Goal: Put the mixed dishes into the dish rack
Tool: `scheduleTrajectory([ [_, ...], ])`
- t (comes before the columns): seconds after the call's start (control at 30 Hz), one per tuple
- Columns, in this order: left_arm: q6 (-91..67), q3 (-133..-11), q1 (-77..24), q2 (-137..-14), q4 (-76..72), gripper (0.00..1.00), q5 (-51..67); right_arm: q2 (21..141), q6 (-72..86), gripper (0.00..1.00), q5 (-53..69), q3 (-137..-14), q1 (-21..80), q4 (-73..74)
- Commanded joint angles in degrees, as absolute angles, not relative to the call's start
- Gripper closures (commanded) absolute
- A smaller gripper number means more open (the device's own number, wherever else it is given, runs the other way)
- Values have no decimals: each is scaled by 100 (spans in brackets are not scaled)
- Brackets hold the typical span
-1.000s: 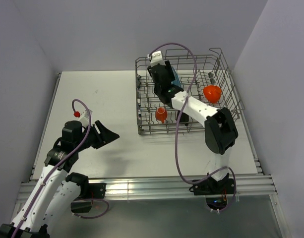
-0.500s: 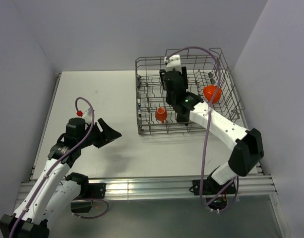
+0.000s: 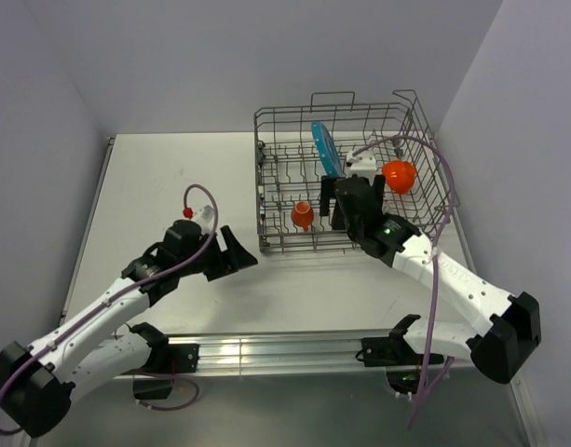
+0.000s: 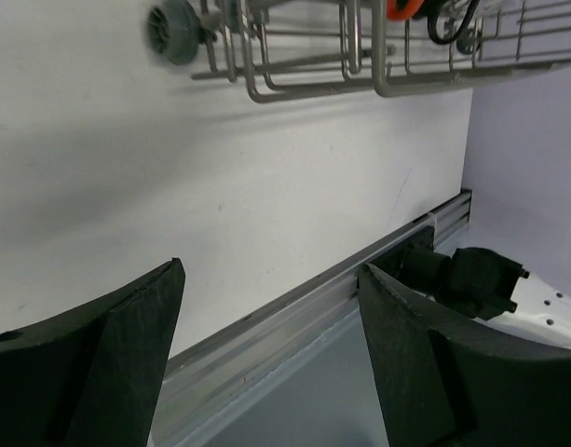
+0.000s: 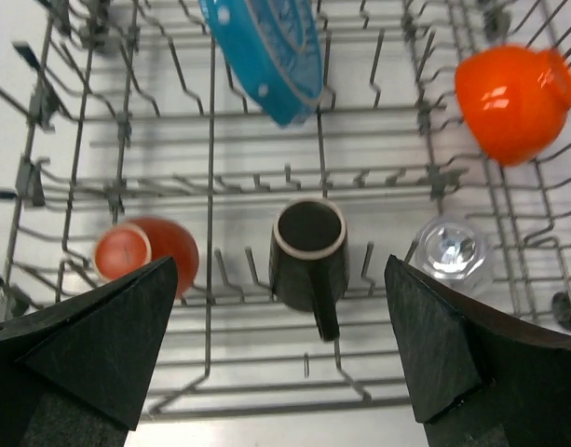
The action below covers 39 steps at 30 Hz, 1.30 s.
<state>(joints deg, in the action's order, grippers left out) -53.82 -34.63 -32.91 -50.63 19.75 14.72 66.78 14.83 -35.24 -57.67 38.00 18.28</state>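
Observation:
The grey wire dish rack (image 3: pixel 425 168) stands at the back right and also shows in the right wrist view (image 5: pixel 210 140). In it the teal dotted plate (image 3: pixel 325 147) (image 5: pixel 265 51) stands on edge between tines. The orange-red bowl (image 3: pixel 398 176) (image 5: pixel 513 102) leans at the right. The small orange cup (image 3: pixel 302 216) (image 5: pixel 143 256), the dark brown mug (image 5: pixel 309 250) and the clear glass (image 5: pixel 450 253) sit in the near row. My right gripper (image 3: pixel 346 207) (image 5: pixel 280 358) is open and empty above the rack's near edge. My left gripper (image 3: pixel 238 253) (image 4: pixel 271 345) is open and empty over the table, left of the rack.
The table's aluminium front rail (image 3: pixel 294 346) runs along the near edge and shows in the left wrist view (image 4: pixel 341 298). The rack's corner wheel (image 4: pixel 169 30) is near the left gripper. Grey walls close in the sides and back.
My right gripper has let go of the teal plate, which now stands in the rack, and drawn back towards the near edge. My left arm has reached forward and right towards the rack.

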Motion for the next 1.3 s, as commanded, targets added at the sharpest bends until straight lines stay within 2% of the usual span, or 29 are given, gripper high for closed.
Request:
scheduleTrajectory([
  [0.0,-5695,-3709,-3796,-5361,1250,18,888,6250,2135,0,-3138,-5249,3823,2109],
  [0.2,-5880,-3779,-4464,-5818,914,18,537,5363,2627,0,-2524,-4150,3823,1996],
  [0.37,-5933,-3771,-4640,-5889,756,17,378,4677,3137,0,-2268,-3552,3823,2065],
  [0.63,-5880,-3735,-4685,-5845,756,17,290,4070,3341,0,-2216,-3243,3832,2189],
  [0.93,-5845,-3630,-4693,-5555,897,16,167,3411,3453,0,-2110,-3516,3832,2443],
  [1.27,-5792,-3455,-4702,-5169,695,16,229,2058,3814,0,-1933,-2997,3841,2575],
])
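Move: The blue plate, already standing in the rack and free of the right hand, has its middle some 21 cm ahead of that hand, 4 cm left and 9 cm below. About 14 cm below hand height, the black mug sits 7 cm ahead and 1 cm right, the red mug 11 cm left of the hand and the glass 14 cm right, both level with the black mug. From the left hand the plate is about 33 cm ahead and 26 cm right, at hand height. Backward, away from the plate and the mugs, the empty right hand withdraws some 12 cm to the near side of the rack, sinking about 8 cm on the way and then climbing back 5, while its left side rolls up some 30 degrees; the fingers stay wide open. The empty, open left hand shifts about 5 cm to its right, dips slightly, then rises a little at the end. ##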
